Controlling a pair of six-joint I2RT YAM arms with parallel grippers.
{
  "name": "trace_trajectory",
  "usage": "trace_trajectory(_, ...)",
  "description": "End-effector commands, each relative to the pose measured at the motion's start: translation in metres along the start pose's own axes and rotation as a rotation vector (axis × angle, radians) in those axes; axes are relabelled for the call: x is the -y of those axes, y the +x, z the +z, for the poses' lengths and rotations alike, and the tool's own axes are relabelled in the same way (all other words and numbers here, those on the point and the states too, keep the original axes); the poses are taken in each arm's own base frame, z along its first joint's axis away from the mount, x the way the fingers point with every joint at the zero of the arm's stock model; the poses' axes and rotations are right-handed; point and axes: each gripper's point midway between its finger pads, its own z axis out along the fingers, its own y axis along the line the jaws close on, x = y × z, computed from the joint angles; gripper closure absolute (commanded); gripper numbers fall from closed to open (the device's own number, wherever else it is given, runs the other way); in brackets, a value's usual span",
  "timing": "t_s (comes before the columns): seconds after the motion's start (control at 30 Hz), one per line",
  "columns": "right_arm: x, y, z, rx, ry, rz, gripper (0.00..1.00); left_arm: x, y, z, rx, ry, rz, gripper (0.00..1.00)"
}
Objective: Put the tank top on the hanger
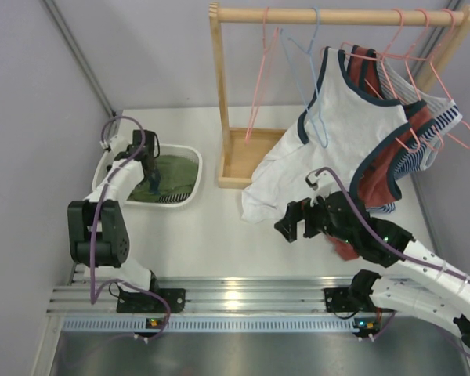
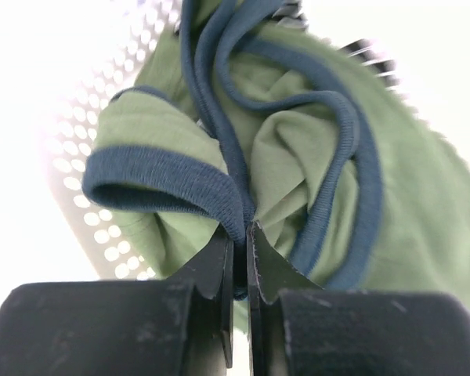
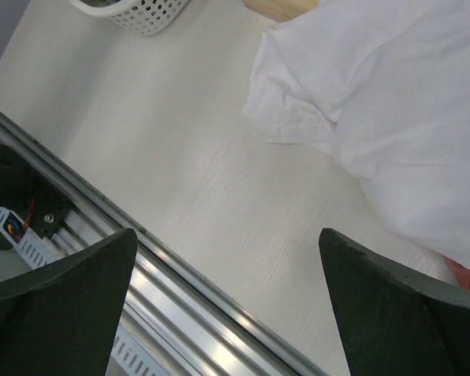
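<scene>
The olive-green tank top (image 1: pixel 172 174) lies crumpled in a white basket (image 1: pixel 194 153) at the left of the table. My left gripper (image 1: pixel 150 183) reaches down into the basket. In the left wrist view, the left gripper (image 2: pixel 244 229) is shut on a fold of navy trim of the tank top (image 2: pixel 427 211). The light-blue hanger (image 1: pixel 310 88) hangs bare from the wooden rail (image 1: pixel 337 15). My right gripper (image 1: pixel 294 224) hovers open over the table's middle. In the right wrist view nothing sits between the right gripper's (image 3: pixel 227 235) jaws.
A white navy-trimmed top (image 1: pixel 341 137) hangs from the rail and drapes onto the table, seen also from the right wrist (image 3: pixel 392 94). Red and striped garments (image 1: pixel 411 129) hang on pink hangers (image 1: pixel 260 78). The wooden rack's base box (image 1: pixel 243 157) stands behind.
</scene>
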Motion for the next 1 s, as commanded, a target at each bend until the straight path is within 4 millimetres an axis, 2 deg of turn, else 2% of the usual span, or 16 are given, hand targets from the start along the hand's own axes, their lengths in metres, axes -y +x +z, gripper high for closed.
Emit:
trace_trajectory(0.0, -0.008, -0.012, -0.001, 0.025, -0.023, -0.018, 0.0, 0.012, -0.065, -0.053, 0.135, 0.155, -0.045, 1.0)
trace_trajectory(0.03, -0.008, -0.013, -0.001, 0.025, -0.019, -0.023, 0.0, 0.011, -0.076, -0.068, 0.162, 0.192, -0.059, 1.0)
trace_trajectory(0.13, -0.008, -0.019, -0.001, 0.029, -0.009, -0.032, 0.0, 0.009, -0.091, -0.098, 0.2, 0.283, -0.046, 1.0)
trace_trajectory(0.27, -0.008, -0.024, 0.0, 0.037, 0.003, -0.036, 0.0, 0.009, -0.097, -0.13, 0.24, 0.388, 0.02, 1.0)
trace_trajectory(0.3, -0.008, -0.024, 0.0, 0.034, 0.005, -0.034, 0.0, 0.01, -0.099, -0.145, 0.265, 0.421, 0.033, 1.0)
trace_trajectory(0.47, -0.008, -0.026, 0.002, 0.029, 0.016, -0.032, 0.0, 0.019, -0.093, -0.194, 0.339, 0.548, 0.123, 1.0)
trace_trajectory(0.73, -0.008, -0.034, 0.002, 0.044, 0.03, -0.032, 0.0, 0.013, -0.106, -0.274, 0.457, 0.712, 0.152, 1.0)
trace_trajectory(0.83, -0.008, -0.036, 0.003, 0.046, 0.037, -0.037, 0.0, 0.015, -0.106, -0.306, 0.485, 0.816, 0.181, 1.0)
trace_trajectory(0.87, -0.006, -0.037, 0.003, 0.047, 0.047, -0.037, 0.0, 0.021, -0.099, -0.321, 0.49, 0.9, 0.226, 1.0)
trace_trajectory(0.97, -0.006, -0.041, 0.003, 0.052, 0.055, -0.04, 0.0, 0.02, -0.101, -0.36, 0.539, 1.073, 0.249, 1.0)
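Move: The green tank top is already pinched by a navy edge in the left hand, down in the white basket, whose middle is about 8 cm right of that hand and 3 cm back. The nearest empty hanger, the pink one, is some 36 cm right, 5 cm ahead and 30 cm higher; the blue one stands about 9 cm beyond it to the right. From the right hand the pink hanger is roughly 25 cm ahead, 8 cm left and 19 cm up. The green tank top is drawn up out of the basket by its navy edge, the left fingers staying shut on it: first almost straight up about 12 cm, then still rising, some 27 cm in all, while swinging 15 cm right towards the rack and 8 cm back. The wrist turns clockwise about 45 degrees and its fingertips tilt up from steeply down towards level. ##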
